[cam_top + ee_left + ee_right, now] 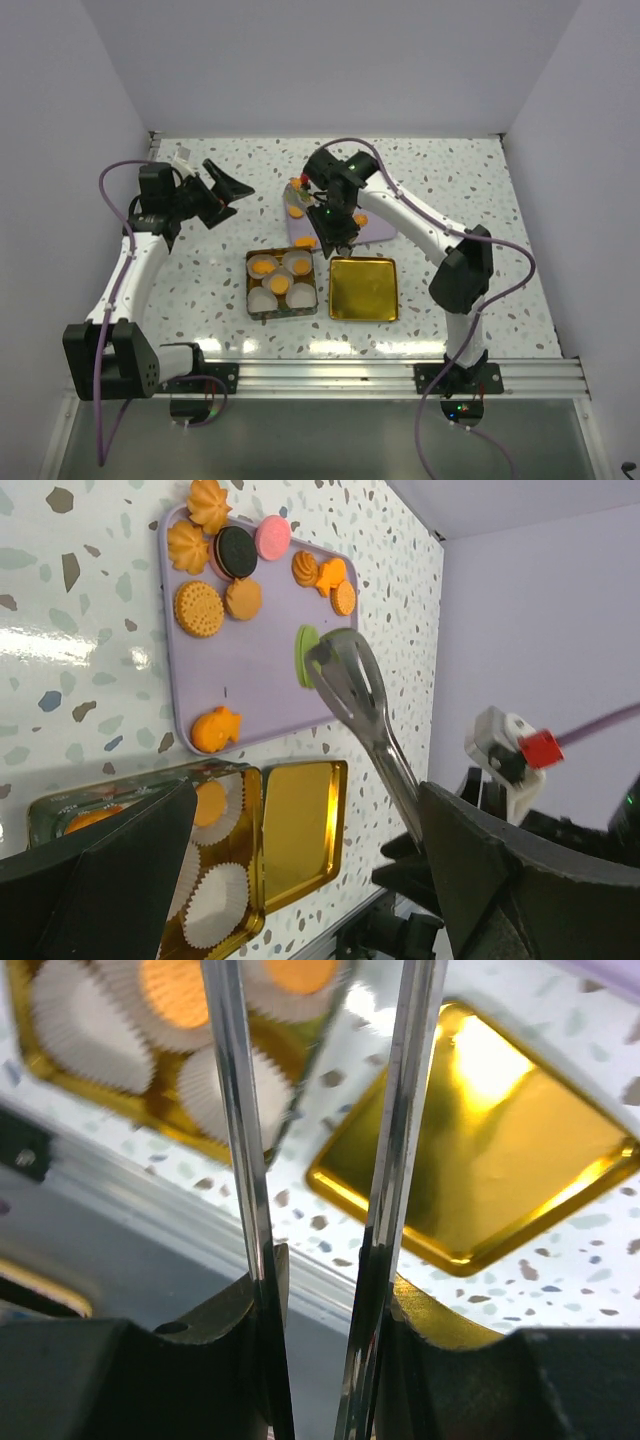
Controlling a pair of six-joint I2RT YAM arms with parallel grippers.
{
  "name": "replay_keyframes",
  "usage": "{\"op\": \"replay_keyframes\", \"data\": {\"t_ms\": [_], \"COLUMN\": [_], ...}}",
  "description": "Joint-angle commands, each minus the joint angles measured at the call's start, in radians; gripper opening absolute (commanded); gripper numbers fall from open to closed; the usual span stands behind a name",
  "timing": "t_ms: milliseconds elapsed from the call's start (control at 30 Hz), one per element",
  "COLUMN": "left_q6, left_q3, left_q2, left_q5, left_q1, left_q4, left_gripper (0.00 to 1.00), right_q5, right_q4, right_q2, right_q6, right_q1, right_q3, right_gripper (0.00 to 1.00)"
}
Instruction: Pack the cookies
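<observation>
Several cookies lie on a purple tray: orange ones, a black one and a pink one. A green cookie is held up over the tray in the tips of metal tongs. My right gripper is shut on the tongs, above the tray in the top view. My left gripper hangs open and empty to the left. Its wrist view looks between its fingers.
A gold tin near the front holds white paper cups, some with orange cookies in them. Its gold lid lies flat just right of it. The aluminium rail runs along the near edge.
</observation>
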Motion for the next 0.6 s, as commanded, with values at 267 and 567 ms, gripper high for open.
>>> {"op": "replay_keyframes", "data": {"t_ms": [267, 567], "left_q6": [0.016, 0.022], "left_q3": [0.035, 0.127], "left_q2": [-0.051, -0.03], "left_q5": [-0.06, -0.088], "left_q1": [0.005, 0.004], "left_q4": [-0.034, -0.074], "left_gripper": [0.98, 0.98], "right_q5": [-0.231, -0.25], "right_q4": [-0.017, 0.081], "right_q2": [-0.244, -0.278], "right_q6": [0.07, 0.089], "right_q1": [0.197, 0.335], "right_q3": [-0.207, -0.34], "right_gripper": [0.33, 0.33]}}
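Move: The tongs in my right hand already hold the green cookie. The empty near-left cup lies about 12 cm back, 18 cm left and 14 cm below this hand. The other empty cup, near-right, is about 11 cm back and 9 cm left; the filled centre cup is 9 cm back and 14 cm left. The gold lid's middle is 10 cm back and 6 cm right. From my left hand, the near-left cup is some 18 cm back, 2 cm right, 21 cm below. With my right hand keeping its grip on the tongs, I sweep the green cookie off from over the tray, back towards the box's near-left cup, about 16 cm in all. I drift left and rise 2–3 cm early on, then sink about 2 cm, turning some 15 degrees counter-clockwise while the fingertips tilt back towards my base. ##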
